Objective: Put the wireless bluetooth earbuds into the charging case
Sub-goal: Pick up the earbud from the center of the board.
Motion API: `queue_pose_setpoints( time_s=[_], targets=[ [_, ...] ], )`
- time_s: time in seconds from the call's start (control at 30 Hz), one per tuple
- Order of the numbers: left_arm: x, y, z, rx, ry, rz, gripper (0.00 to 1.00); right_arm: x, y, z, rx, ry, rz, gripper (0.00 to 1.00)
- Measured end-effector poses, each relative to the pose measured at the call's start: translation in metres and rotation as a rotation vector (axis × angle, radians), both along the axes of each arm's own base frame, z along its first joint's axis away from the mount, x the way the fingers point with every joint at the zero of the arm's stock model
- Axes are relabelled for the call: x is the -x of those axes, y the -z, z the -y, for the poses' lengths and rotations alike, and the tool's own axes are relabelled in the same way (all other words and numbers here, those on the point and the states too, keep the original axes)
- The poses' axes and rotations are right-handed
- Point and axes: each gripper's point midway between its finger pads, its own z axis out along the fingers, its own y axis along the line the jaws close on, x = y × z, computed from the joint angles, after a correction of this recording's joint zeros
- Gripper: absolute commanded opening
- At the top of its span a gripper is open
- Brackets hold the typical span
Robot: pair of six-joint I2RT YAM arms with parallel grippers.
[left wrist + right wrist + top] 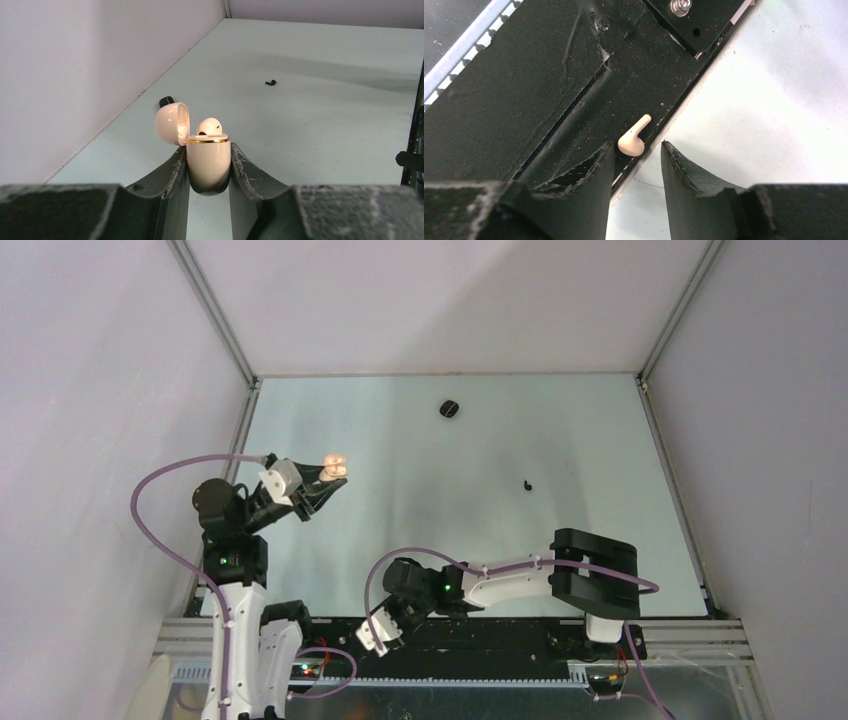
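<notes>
My left gripper is shut on a pale beige charging case and holds it upright above the table's left side. The case's lid hangs open, and one beige earbud pokes out of the top. My right gripper is open, low over the black base plate at the table's near edge. A second beige earbud lies on that plate just beyond the fingertips, closer to the left finger and not gripped. A black earbud lies on the table to the right.
A small black rounded object sits near the back of the table, seen beside the left wall in the left wrist view. Grey walls close in the table at the left, the back and the right. The plate's edge meets the pale table top.
</notes>
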Motion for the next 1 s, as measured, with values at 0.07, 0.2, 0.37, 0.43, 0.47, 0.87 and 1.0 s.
queue_pose_setpoints(
  time_s=[0.07,0.2,0.37,0.43,0.47,0.87,1.0],
  targets=[
    [0.0002,-0.0005,-0.0005,0.001,-0.002,0.001,0.14,-0.0001,0.0015,-0.0017,-0.005,-0.009,0.014,0.41],
    [0.0009,-0.0011,-0.0011,0.002,-0.005,0.001,0.14,-0.0003,0.0025,-0.0029,-0.010,-0.024,0.027,0.37],
    [0.0015,-0.0021,-0.0010,0.006,-0.003,0.000,0.14,0.0009,0.0053,-0.0022,-0.006,-0.042,0.034,0.30],
    [0.0018,-0.0022,-0.0007,0.009,-0.001,-0.003,0.14,0.0015,0.0059,-0.0019,-0.005,-0.049,0.035,0.27],
    [0.0019,-0.0025,-0.0007,0.009,-0.001,-0.002,0.14,0.0016,0.0061,-0.0017,-0.004,-0.052,0.037,0.26],
    [0.0037,-0.0037,0.0007,0.012,0.013,0.000,0.14,0.0030,0.0048,-0.0017,0.014,-0.066,0.033,0.16],
    [0.0031,-0.0017,0.0009,0.020,0.013,-0.006,0.14,0.0040,0.0023,0.0016,0.052,-0.044,-0.014,0.16]
  ],
)
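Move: The white earbud lies on the black strip almost between the right fingertips, straight below by about 1 cm. From the right hand, the white board's near edge runs some 2 cm ahead, and the silver screw on the black plate sits roughly 9 cm to the left and 3 cm back. The left hand, still holding the open case, has the white earbud about 18 cm back, 7 cm to its right and 28 cm below. The white earbud's round head gets pinched between the right fingertips: the right hand sinks barely 0.5 cm onto it while the half-open fingers close until they stop on its sides, the wrist turning slightly counter-clockwise. The grip then keeps, and the hand eases back up by less than half a centimetre. ##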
